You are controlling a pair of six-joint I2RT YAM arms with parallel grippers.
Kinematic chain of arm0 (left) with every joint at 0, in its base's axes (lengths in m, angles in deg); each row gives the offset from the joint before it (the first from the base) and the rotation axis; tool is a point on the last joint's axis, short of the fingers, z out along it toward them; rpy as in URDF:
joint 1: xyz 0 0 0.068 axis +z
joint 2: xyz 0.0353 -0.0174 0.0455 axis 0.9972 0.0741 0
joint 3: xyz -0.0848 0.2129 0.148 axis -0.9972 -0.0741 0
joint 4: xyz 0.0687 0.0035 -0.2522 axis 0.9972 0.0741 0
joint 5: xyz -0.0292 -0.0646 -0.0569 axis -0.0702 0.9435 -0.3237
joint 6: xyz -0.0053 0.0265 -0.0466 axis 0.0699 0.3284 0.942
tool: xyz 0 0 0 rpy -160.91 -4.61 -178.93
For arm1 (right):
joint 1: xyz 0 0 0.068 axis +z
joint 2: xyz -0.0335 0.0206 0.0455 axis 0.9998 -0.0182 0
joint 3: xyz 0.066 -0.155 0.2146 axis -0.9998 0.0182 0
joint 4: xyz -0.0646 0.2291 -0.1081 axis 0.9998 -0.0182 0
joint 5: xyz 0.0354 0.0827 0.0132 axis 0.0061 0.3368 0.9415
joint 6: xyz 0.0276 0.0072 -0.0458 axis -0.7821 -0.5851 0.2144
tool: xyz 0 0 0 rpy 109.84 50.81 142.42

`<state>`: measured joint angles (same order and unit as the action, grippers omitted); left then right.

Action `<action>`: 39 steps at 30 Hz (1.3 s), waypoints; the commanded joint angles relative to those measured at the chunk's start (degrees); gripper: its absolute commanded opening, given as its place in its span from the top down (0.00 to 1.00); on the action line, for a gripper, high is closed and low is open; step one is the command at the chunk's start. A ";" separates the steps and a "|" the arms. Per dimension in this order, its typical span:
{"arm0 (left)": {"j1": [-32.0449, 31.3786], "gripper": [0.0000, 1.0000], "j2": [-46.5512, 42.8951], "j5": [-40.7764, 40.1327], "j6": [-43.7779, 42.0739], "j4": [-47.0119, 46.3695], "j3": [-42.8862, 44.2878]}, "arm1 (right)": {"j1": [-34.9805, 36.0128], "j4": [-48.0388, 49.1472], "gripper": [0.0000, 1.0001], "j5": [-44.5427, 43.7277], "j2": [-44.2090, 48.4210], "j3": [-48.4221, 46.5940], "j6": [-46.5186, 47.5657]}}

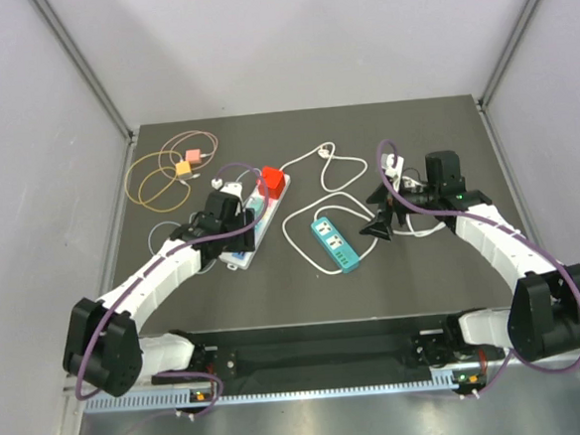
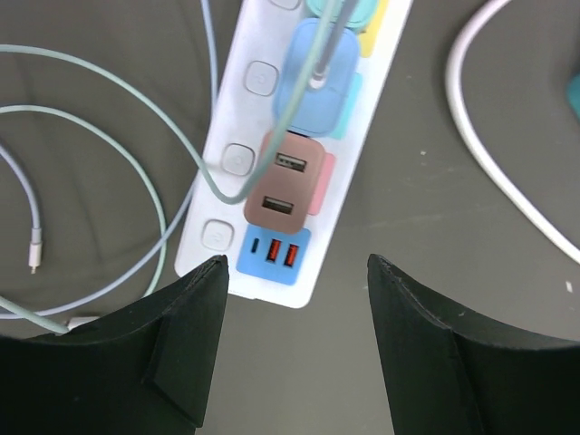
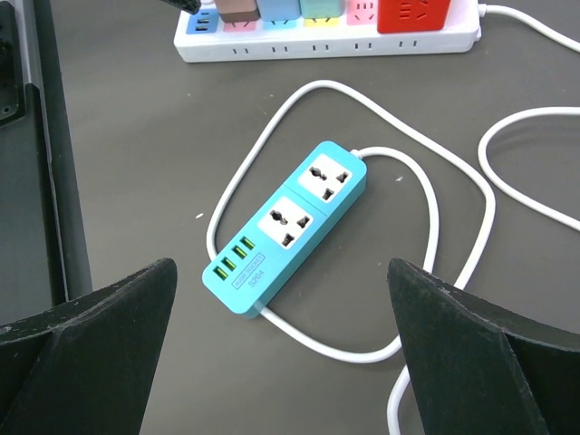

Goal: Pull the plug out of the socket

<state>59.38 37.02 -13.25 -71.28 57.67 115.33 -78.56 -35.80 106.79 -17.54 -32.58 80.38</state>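
Note:
A white power strip (image 2: 237,118) lies on the dark table. A brown USB adapter (image 2: 286,183) and a blue adapter (image 2: 317,77) with a pale cable are plugged into it. Further along the strip sits a red plug (image 1: 273,182). My left gripper (image 2: 297,263) hovers over the strip's near end. It is open, its fingertips either side of the blue USB panel, nothing between them. My right gripper (image 3: 281,263) is open wide above a teal power strip (image 3: 285,222) and holds nothing. The white strip (image 3: 326,41) shows at the top of the right wrist view.
The teal strip's white cord (image 3: 426,208) loops around it on the table. Thin pale cables (image 2: 109,163) coil left of the white strip. Orange and yellow cables (image 1: 167,171) with small plugs lie at the back left. Grey walls enclose the table.

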 commanded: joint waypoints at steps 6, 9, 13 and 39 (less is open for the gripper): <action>-0.35 0.34 6.22 -2.95 -2.01 -3.59 5.13 | 0.42 0.08 0.00 2.22 -0.24 -2.81 1.72; -0.35 0.38 8.60 -2.69 -2.27 -3.50 6.54 | 0.42 -0.01 0.00 2.22 -0.24 -2.81 1.80; -0.35 0.39 10.88 -3.39 -2.71 -4.03 8.12 | 0.15 -0.01 0.00 2.40 -0.15 -2.81 1.80; 0.00 1.00 3.36 7.11 1.33 -10.87 5.06 | 2.43 10.24 0.00 5.21 -1.37 -0.62 -12.48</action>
<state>59.09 48.98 -12.66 -73.34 54.24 121.31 -78.30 -33.35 108.95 -17.54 -32.51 76.18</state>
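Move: The brown plug, the nearest one on the white power strip, lies about 4 cm ahead of the open left hand, straight in line and some 4 cm below. The blue plug sits some 4 cm beyond it and 3 cm farther right; the red cube plug is about 13 cm beyond it and 9 cm farther right. The teal socket lies roughly 24 cm right of the left hand, 1 cm back. From the right hand the brown plug lies about 30 cm left, 4 cm ahead, well below. The left fingers pinch the brown plug from both sides, after the hand reaches about 4 cm forward and sinks some 3 cm onto it while the half-open fingers narrow. With the grip kept, the hand eases slightly right, then starts to draw up and back, by only about 1 cm. ##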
